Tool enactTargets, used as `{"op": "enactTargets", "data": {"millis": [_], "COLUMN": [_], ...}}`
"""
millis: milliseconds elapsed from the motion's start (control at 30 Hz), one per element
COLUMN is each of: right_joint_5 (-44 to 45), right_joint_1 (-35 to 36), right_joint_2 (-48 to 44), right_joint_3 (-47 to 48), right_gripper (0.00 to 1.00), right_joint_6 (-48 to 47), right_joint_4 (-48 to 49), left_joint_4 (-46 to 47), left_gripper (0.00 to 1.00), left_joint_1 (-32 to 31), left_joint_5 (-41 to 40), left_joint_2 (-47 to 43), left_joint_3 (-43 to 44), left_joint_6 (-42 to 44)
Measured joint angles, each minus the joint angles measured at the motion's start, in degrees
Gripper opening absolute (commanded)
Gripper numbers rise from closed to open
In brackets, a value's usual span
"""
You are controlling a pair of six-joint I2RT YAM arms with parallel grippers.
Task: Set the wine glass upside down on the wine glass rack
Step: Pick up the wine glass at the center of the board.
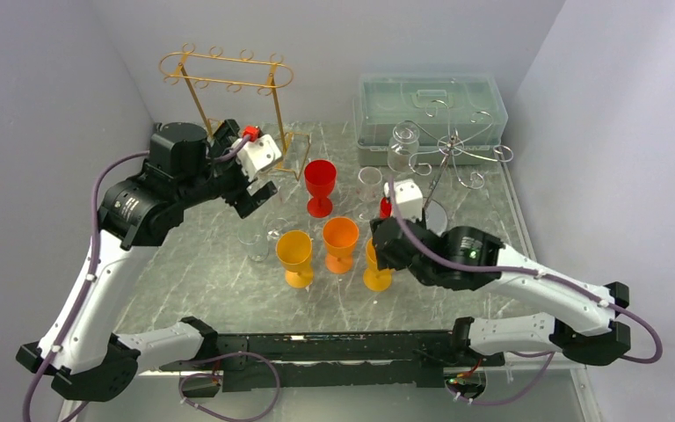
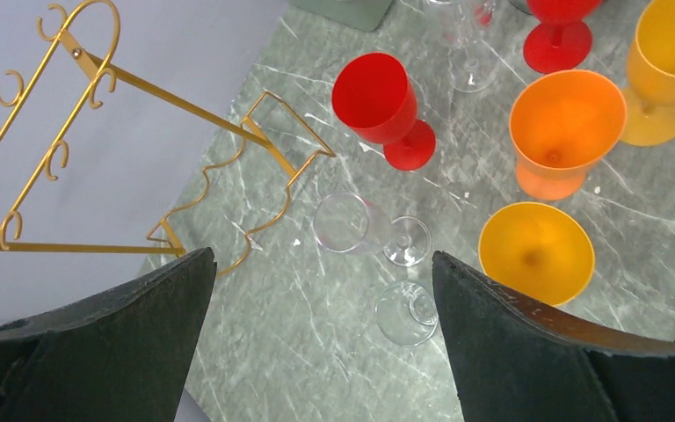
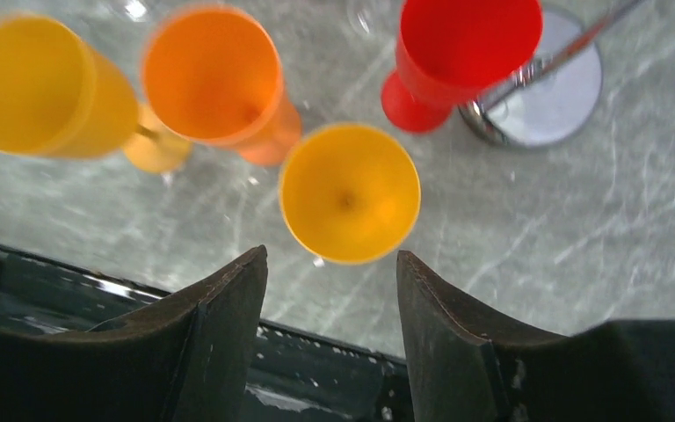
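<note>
Two clear wine glasses stand on the marble table [image 1: 211, 281] below my left gripper [image 2: 322, 257]: one [image 2: 406, 312] just inside the right finger, the other [image 2: 343, 221] a little farther off. That gripper [image 1: 255, 198] is open and empty, hovering near the foot of the gold wine glass rack [image 1: 228, 75]. A silver wire rack [image 1: 457, 154] at the back right carries one clear glass [image 1: 402, 145] hanging upside down. My right gripper [image 3: 330, 257] is open and empty above a yellow goblet [image 3: 350, 192], which sits just past the fingertips.
Coloured goblets crowd the middle: red [image 1: 320, 185], orange [image 1: 340, 242] and yellow [image 1: 294, 255], with another clear glass [image 1: 369, 185] behind them. A lidded clear box [image 1: 431, 105] sits at the back. The gold rack's base [image 2: 255, 167] lies close to the left fingers.
</note>
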Motion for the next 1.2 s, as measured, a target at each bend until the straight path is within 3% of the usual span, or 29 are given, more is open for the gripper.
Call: {"op": "enactTargets", "data": {"millis": [300, 700, 867, 967, 1133, 1200], "right_joint_5": [1.31, -3.06, -5.29, -6.4, -7.93, -8.48], "right_joint_1": [-0.31, -13.51, -15.04, -15.04, -15.02, -15.02], "right_joint_2": [-6.12, -9.46, -9.55, -8.66, -8.13, -9.64], "right_joint_3": [-17.25, -26.69, -26.84, -27.41, -29.86, -30.08], "right_gripper": [0.5, 0.45, 0.39, 0.31, 0.04, 0.0], "right_joint_6": [8.94, 6.4, 4.92, 4.55, 4.74, 4.7], "right_joint_4": [0.11, 13.22, 16.24, 17.79, 18.14, 17.29], "left_joint_4": [-3.72, -6.95, -6.95, -6.95, -6.88, -6.82], "left_gripper": [0.99, 1.0, 1.0, 0.99, 0.99, 0.99], "left_joint_1": [0.0, 0.0, 0.0, 0.0, 0.0, 0.0], "left_joint_5": [3.28, 7.04, 7.39, 8.04, 10.27, 11.74], "left_joint_2": [-1.42, -1.38, -1.38, -1.38, -1.38, -1.38], "left_joint_3": [0.0, 0.0, 0.0, 0.0, 0.0, 0.0], "left_joint_6": [0.87, 1.27, 1.46, 1.36, -0.22, -1.49]}}
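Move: The yellow glass I go for is about 2 cm ahead of my right hand, 1 cm to its right and 17 cm below. The orange glass stands 6 cm ahead and 8 cm left, the near red glass some 13 cm ahead and 4 cm right, and the silver rack's foot roughly 15 cm ahead and 13 cm right. From my left hand, that yellow glass lies around 26 cm right, 7 cm back and 28 cm below. I drop my right hand about 12 cm, fast at first, bearing some 5 cm right to the yellow glass's right rim while turning some 15 degrees clockwise. After edging back slightly I ease forward, then close from half-open to pinch the rim, one finger inside and one outside. My left hand, still open, backs off about 4 cm and tips down slightly. ##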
